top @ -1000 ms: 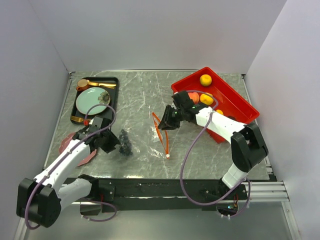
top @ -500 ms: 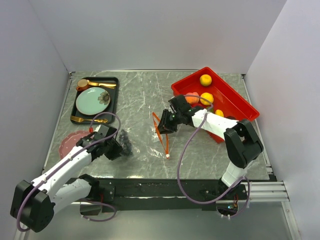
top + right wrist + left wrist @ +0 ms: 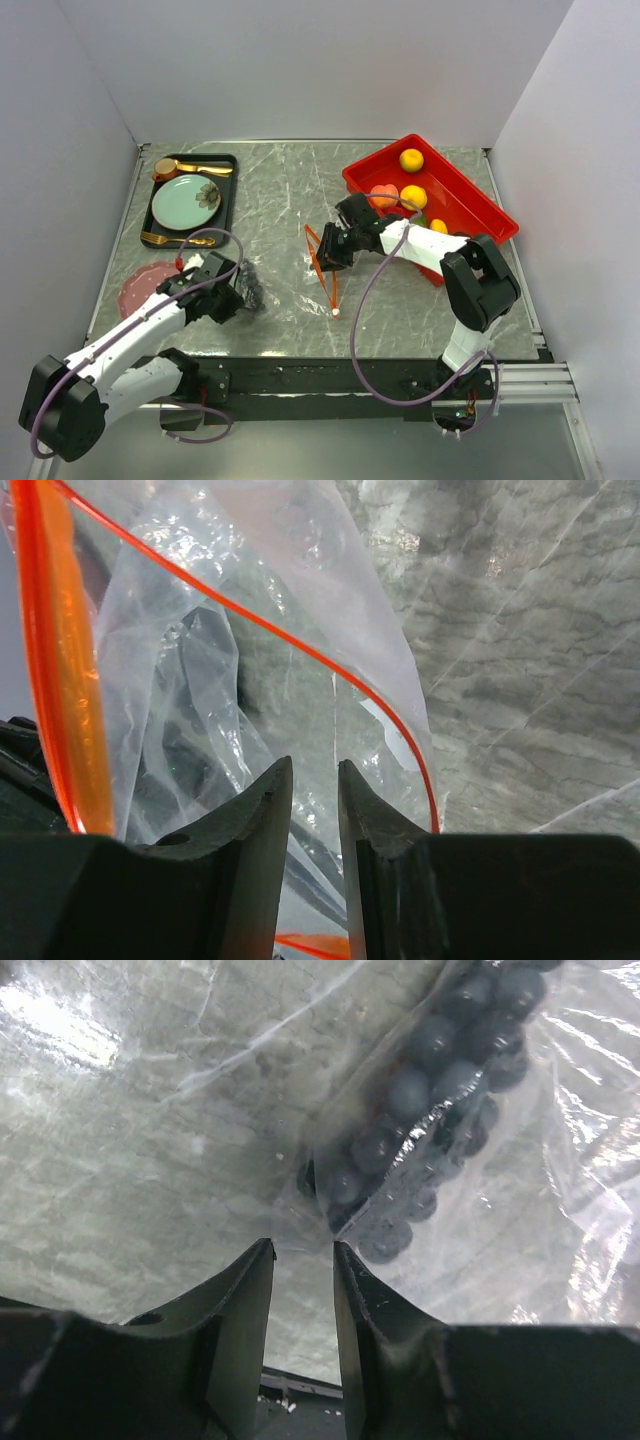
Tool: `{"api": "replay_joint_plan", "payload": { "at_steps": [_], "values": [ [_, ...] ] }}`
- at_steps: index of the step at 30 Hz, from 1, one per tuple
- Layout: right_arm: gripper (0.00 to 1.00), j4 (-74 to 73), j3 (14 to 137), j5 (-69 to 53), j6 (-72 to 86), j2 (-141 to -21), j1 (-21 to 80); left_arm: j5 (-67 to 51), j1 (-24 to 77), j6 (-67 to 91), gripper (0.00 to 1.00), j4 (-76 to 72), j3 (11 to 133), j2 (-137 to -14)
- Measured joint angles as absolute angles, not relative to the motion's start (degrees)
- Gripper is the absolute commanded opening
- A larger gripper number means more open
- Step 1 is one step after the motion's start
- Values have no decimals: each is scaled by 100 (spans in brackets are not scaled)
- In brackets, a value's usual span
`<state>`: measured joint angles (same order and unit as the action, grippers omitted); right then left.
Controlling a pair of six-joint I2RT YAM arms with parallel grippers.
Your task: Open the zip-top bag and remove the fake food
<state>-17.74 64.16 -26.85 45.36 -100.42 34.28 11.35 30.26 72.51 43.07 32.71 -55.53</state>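
Observation:
The zip-top bag (image 3: 290, 275) lies flat mid-table, its orange-red zip strip (image 3: 320, 262) gaping and ending at a white slider (image 3: 335, 313). Fake food: a dark purple grape bunch (image 3: 250, 285) sits inside the bag's left end. Yellow (image 3: 411, 159) and peach (image 3: 383, 196) pieces lie in the red tray (image 3: 470, 215). My left gripper (image 3: 238, 293) is at the bag's corner beside the grapes (image 3: 430, 1070), jaws narrowly apart (image 3: 303, 1247), with nothing seen clamped. My right gripper (image 3: 326, 257) is at the bag's mouth, jaws narrowly apart (image 3: 315, 765), with the strip (image 3: 50, 660) curving around it.
A black tray (image 3: 228, 190) at the back left holds a mint-green plate (image 3: 185, 200) and gold cutlery. A pink plate (image 3: 140, 290) lies by the left wall. Walls close the table on three sides.
My left arm moved slightly nearer and lower, keeping its gripper beside the grape end of the bag. The right gripper shifted slightly left at the bag's mouth.

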Motion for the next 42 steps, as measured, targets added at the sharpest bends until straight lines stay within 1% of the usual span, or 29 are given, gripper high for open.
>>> {"api": "replay_joint_plan", "payload": {
  "at_steps": [3,8,9,11,12,13,19,28,42],
  "values": [
    [33,-1752,6410,-2687,4534,-10064,3428,1149,3026,7210,32,4163,3194,-5631],
    [33,-1682,6348,-2700,4534,-10077,3428,1146,3026,7157,24,3876,3131,-5684],
    [33,-1671,6337,-2707,4536,-10090,3428,1146,3026,7137,19,3813,3118,-5684],
    [33,-1651,6331,-2711,4534,-10134,3428,1146,3026,7105,12,3734,3116,-5684],
    [33,-1638,6331,-2711,4536,-10154,3428,1149,3024,7078,4,3691,3116,-5684],
    [33,-1627,6329,-2711,4536,-10173,3428,1149,3026,7063,1,3664,3116,-5684],
    [33,-1531,6320,-2711,4536,-10182,3433,1151,3026,6869,1,3691,3179,-5605],
    [33,-1234,6141,-2729,4611,-10460,3437,1070,3026,6254,1,3997,4560,-5627],
    [32,-530,5918,-2985,5013,-10927,3439,657,3026,5747,1,4471,5531,-5946]
  ]
}}
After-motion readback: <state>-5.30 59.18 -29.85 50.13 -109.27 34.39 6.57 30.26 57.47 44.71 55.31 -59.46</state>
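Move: The closed corner of the zip-top bag is almost at the left fingertips, about 2 cm ahead, 1 cm to the right and 1 cm below. The grapes in the bag lie some 6 cm ahead and 3 cm right of this hand, with the orange-edged mouth 9 cm ahead and 22 cm right. From the right hand the mouth is about 5 cm below, 2 cm back and 1 cm left; the grapes are 5 cm back and 19 cm left, the strip's white end 11 cm back and 3 cm left. The left hand eases about 2 cm forward over the table and shuts its part-open fingers on the bag's closed corner beside the grapes, then pulls up some 12 cm, also drifting forward and to the right and tipping its fingers farther forward while turning clockwise about 15 degrees. Meanwhile the right hand, fingers still parted, sinks about 6 cm in two stages into the open mouth, reaching inside the orange strip. ##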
